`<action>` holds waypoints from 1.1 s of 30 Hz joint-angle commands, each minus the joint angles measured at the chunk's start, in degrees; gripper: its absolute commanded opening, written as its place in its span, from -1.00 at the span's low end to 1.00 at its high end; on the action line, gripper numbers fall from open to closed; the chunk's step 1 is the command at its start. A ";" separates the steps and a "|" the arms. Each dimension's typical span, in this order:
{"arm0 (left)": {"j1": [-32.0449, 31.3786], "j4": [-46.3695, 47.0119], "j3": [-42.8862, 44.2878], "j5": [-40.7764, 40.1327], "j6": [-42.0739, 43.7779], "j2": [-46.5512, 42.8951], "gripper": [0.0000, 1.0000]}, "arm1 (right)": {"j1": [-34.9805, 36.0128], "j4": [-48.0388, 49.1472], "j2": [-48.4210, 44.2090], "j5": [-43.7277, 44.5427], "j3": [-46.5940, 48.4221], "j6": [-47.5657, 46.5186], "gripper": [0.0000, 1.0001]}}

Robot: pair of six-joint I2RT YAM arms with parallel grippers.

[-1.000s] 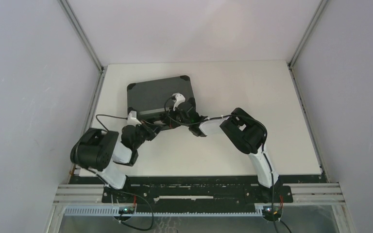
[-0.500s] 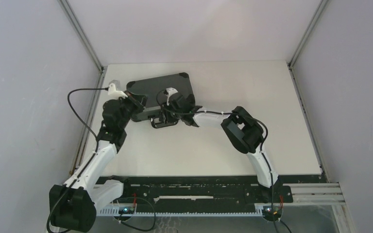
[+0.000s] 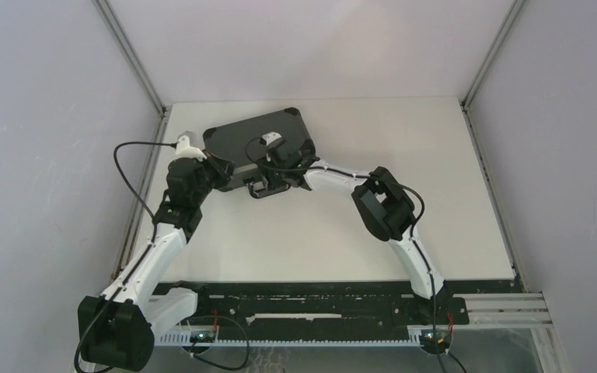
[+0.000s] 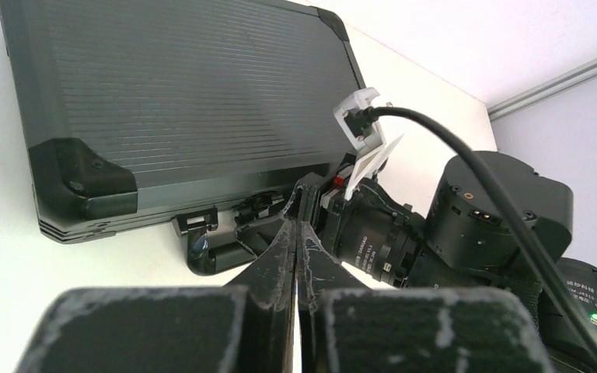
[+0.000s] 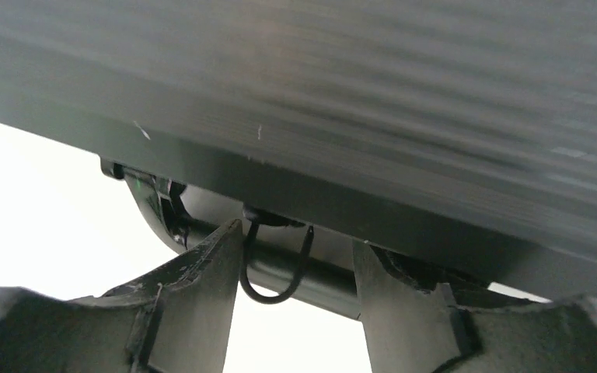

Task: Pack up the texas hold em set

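Note:
The texas hold em set shows only as its closed black ribbed briefcase (image 3: 256, 140) (image 4: 186, 101), lying flat and turned slightly askew at the table's back left. Chips, cards and buttons are hidden inside. Its handle (image 3: 260, 189) (image 4: 216, 253) (image 5: 311, 278) sticks out of the near side. My right gripper (image 3: 269, 179) (image 5: 298, 252) is open at that side, one finger either side of a stretch of the handle bar, with a thin wire loop (image 5: 274, 273) hanging between them. My left gripper (image 3: 223, 172) (image 4: 296, 227) is shut and empty, tips high above the table, by the case's near left corner (image 4: 78, 175).
The right arm's wrist and cable (image 4: 466, 217) sit close in front of my left fingertips. The left wall rail (image 3: 148, 179) runs near the case's left side. Bare white table (image 3: 404, 171) lies to the right and in front.
The right gripper has opened at the handle. The left arm has risen by the case's left near corner. The case has turned, its right end now farther back.

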 commanded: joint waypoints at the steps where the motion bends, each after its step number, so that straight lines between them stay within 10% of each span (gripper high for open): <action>1: 0.54 0.67 -0.17 -0.80 1.66 -0.54 -0.95 | -3.13 -9.48 1.55 4.66 0.63 -4.05 0.21; 11: 0.60 1.59 -1.34 -1.06 1.23 -1.05 -0.97 | -5.90 -20.28 -0.70 -0.60 -6.10 -3.23 -0.44; 33: 0.61 3.53 0.29 0.00 0.59 1.50 -0.97 | -1.53 -14.25 -19.82 -8.80 -37.83 1.82 -0.54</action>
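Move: The case handle's middle is practically between the right hand's open fingers, about 2 cm back and 2 cm below; a thin wire loop hangs there too. The closed case stretches out from it, its middle some 12 cm ahead and 3 cm to the left, its near-left corner about 11 cm left and 2 cm back. From the left hand the handle lies roughly 4 cm ahead, 7 cm to the right and 18 cm below. Settling down and back by about a centimetre, the right hand half closes its spread fingers at the middle of the case's front, by the handle and around the wire loop. Keeping that grip, it drags the case to the right at one height, then curves back towards the robot, ending some 10 cm to the right and 7 cm back, fingers tipped about 10 degrees steeper. ##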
